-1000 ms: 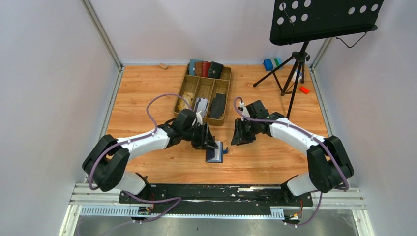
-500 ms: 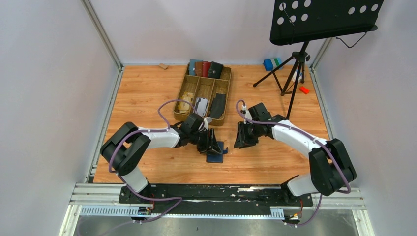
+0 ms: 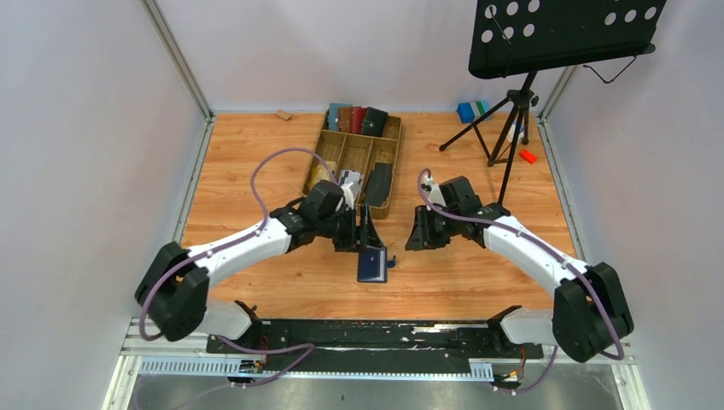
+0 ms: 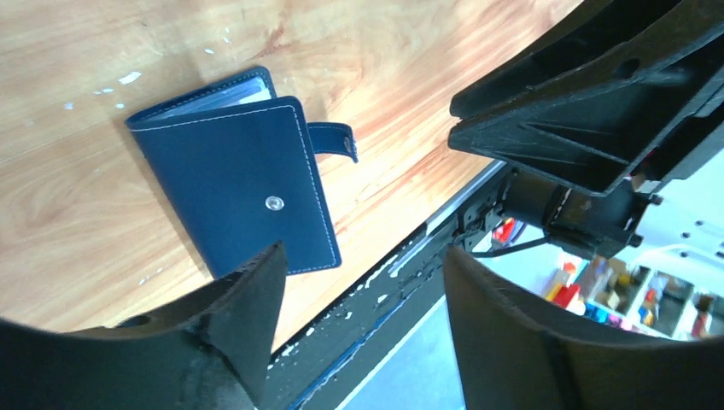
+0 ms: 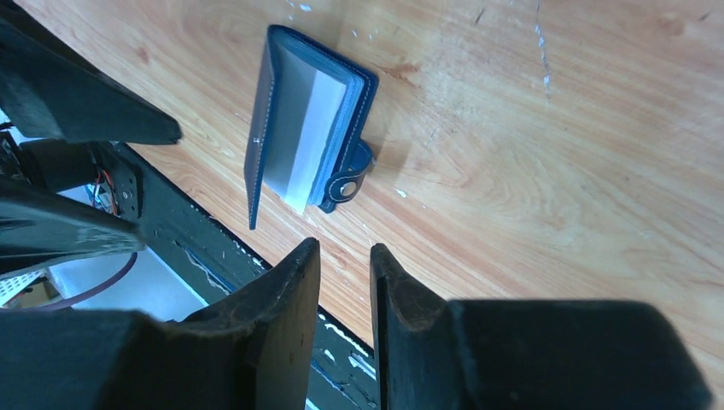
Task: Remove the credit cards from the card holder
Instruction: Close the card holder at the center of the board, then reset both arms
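Note:
The navy card holder [image 3: 372, 267] lies on the wood table between both arms. In the left wrist view the card holder [image 4: 235, 171] lies nearly closed, snap and side tab [image 4: 334, 142] showing. From the right wrist, the card holder [image 5: 294, 128] gapes, and pale credit cards [image 5: 312, 128] sit inside it. My left gripper [image 3: 367, 237] hovers just behind it; the left gripper [image 4: 359, 265] is open and empty. My right gripper [image 3: 418, 237] stands to the holder's right, apart from it; the right gripper [image 5: 343, 249] has its jaws a narrow gap apart with nothing between.
A wooden compartment tray [image 3: 318, 154] behind the arms holds a white card [image 3: 348, 178] and a black holder [image 3: 378, 184]; teal, brown, red and black holders [image 3: 357, 118] stand at its back. A music stand tripod [image 3: 510, 128] is at the right back. The black rail [image 3: 376, 329] runs along the near edge.
My left gripper has opened wider and drawn back off the card holder, which stays lying on the table. The right gripper has barely shifted.

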You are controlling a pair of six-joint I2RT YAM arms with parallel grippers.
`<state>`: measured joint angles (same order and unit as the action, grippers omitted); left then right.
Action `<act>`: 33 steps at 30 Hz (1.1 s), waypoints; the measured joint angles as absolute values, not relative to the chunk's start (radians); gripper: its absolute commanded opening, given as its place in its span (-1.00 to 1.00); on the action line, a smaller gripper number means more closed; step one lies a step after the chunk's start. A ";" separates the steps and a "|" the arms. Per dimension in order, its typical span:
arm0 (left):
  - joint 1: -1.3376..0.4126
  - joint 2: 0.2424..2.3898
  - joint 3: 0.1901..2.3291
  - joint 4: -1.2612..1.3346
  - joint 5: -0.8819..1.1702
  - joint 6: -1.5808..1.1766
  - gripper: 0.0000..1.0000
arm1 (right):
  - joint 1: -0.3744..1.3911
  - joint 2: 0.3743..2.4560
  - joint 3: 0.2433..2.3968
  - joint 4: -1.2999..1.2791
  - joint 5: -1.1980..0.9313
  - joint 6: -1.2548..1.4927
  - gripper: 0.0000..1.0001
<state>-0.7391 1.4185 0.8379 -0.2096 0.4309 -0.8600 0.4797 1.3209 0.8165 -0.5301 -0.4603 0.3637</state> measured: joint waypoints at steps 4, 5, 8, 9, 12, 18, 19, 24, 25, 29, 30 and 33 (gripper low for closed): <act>-0.729 1.293 0.873 -0.322 0.332 -0.802 0.62 | 0.467 1.224 0.818 -0.530 -0.429 0.344 -0.40; -0.722 1.260 0.879 -0.351 0.306 -0.787 0.62 | 0.461 1.191 0.818 -0.530 -0.417 0.339 -0.39; -0.693 1.171 0.898 -0.437 0.220 -0.737 0.64 | 0.441 1.093 0.831 -0.535 -0.371 0.330 -0.39; -0.686 1.147 0.902 -0.456 0.194 -0.723 0.71 | 0.437 1.073 0.840 -0.536 -0.357 0.327 -0.39; -0.667 1.053 0.921 -0.514 0.095 -0.657 0.99 | 0.429 1.036 0.880 -0.537 -0.301 0.315 -0.38; -0.665 0.851 0.927 -0.516 -0.094 -0.523 1.00 | 0.429 1.001 0.925 -0.577 -0.206 0.293 -0.34; -0.665 0.823 0.927 -0.511 -0.130 -0.501 1.00 | 0.429 0.994 0.935 -0.583 -0.188 0.288 -0.32; -0.665 0.727 0.887 -0.447 -0.323 -0.390 1.00 | 0.428 0.960 0.973 -0.583 -0.080 0.258 -0.30; -0.665 0.714 0.868 -0.434 -0.366 -0.370 1.00 | 0.427 0.958 0.976 -0.578 -0.054 0.252 -0.28; -0.656 0.717 0.809 -0.413 -0.539 -0.292 1.00 | 0.404 0.955 0.963 -0.554 0.083 0.239 0.41; -0.641 0.731 0.798 -0.409 -0.567 -0.273 1.00 | 0.397 0.952 0.953 -0.549 0.117 0.245 0.54; -0.549 0.799 0.764 -0.392 -0.605 -0.232 1.00 | 0.371 0.925 0.870 -0.503 0.272 0.263 0.69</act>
<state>-0.5488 0.7994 0.7643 -0.3916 -0.6048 -0.2321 0.3706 0.9253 0.8696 -0.5030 0.2722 0.2630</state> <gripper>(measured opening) 0.998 0.795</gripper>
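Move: The card holder lies closed but slightly ajar on the table, its middle about 4 cm back, 1 cm right and 7 cm below the left hand; from the right hand it is roughly 12 cm left, 3 cm back and 6 cm down. Beyond it, counted from the left hand, the tray's middle is some 21 cm ahead and 4 cm left, and the dark pouch in it about 16 cm ahead and 3 cm right, both around 7 cm lower. The card holder is left lying untouched as both hands withdraw to their own sides. The left goes about 25 cm left and some 9 cm forward, arching up and partly back down, opening fully; the right goes up, right and forward, each roughly 10 cm, its fingers spreading late. Both wrists swing from pointing inward at the holder to pointing forward. ##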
